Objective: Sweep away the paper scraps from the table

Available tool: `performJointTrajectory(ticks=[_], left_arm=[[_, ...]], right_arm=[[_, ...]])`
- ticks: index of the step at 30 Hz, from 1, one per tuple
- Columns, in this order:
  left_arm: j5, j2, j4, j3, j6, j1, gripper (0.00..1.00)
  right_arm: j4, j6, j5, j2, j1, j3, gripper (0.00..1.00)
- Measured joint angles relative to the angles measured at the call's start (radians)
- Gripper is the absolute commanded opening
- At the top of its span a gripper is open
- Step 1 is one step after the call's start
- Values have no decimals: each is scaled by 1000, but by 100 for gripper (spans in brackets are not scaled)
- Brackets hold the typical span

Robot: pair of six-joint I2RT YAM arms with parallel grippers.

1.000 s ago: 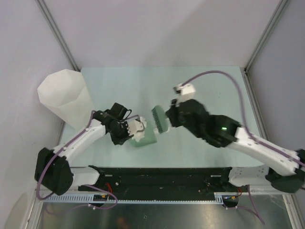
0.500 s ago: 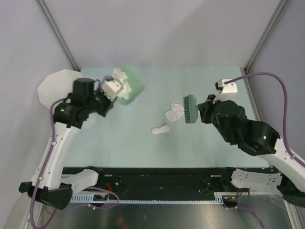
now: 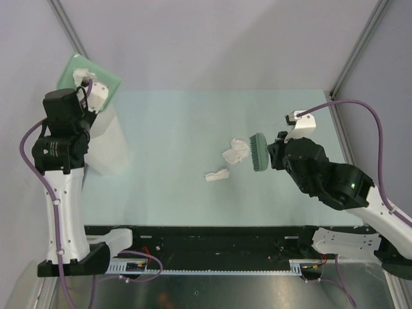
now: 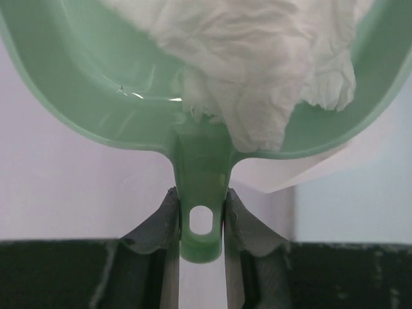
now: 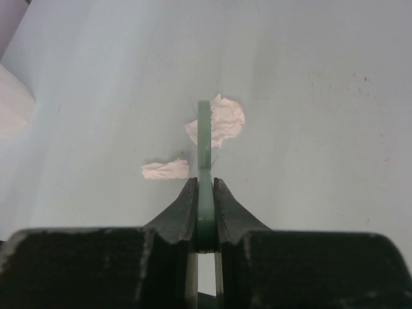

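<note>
My left gripper is shut on the handle of a green dustpan, and a crumpled white paper scrap lies in the pan. From above, the dustpan hangs tilted at the far left over the translucent white bin. My right gripper is shut on a green brush. The brush hangs on edge above the table. Two paper scraps lie loose on the table: a larger one near the brush and a smaller one nearer the front.
In the right wrist view the bin shows at the left edge, the larger scrap just beyond the brush, and the smaller scrap to its left. Grey walls close the table's left, back and right sides.
My left arm has lifted the dustpan from mid-table and swung it up and left over the bin. My right arm drew the brush back to the right, then held still.
</note>
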Motion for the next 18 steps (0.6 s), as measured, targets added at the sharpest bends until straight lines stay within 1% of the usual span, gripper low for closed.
performJointTrajectory(ticks=[3, 9, 13, 18], left_arm=[[-151, 29, -9, 6, 118, 23, 0], [-387, 111, -12, 32, 362, 29, 1], [-514, 124, 2, 11, 527, 32, 4], [-635, 113, 20, -64, 713, 36, 6]], right_arm=[[0, -6, -5, 1, -1, -12, 0], [6, -14, -28, 7, -2, -28, 0], [7, -15, -40, 7, -2, -39, 0], [11, -19, -47, 6, -2, -41, 0]])
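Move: The left hand holds the loaded dustpan high over the near part of the white bin. The bin's middle is about 6 cm ahead of the hand, 1 cm to its left and some 25 cm below. The paper scraps lie in the pan's blade, roughly 10 cm ahead and 2 cm to the right, about level with the hand. From the right hand, which holds the brush, the bin is some 50 cm left, 12 cm ahead and 20 cm lower. Leftward by about 9 cm and a little back, slowing as it goes, the left hand carries the dustpan across above the bin. Meanwhile the wrist rolls some 45 degrees, left side up, and tips over so that the pan slants towards the bin's mouth, the fingers keeping their grip on the handle. The right hand, brush still held, sinks only about 2 cm in the air. ##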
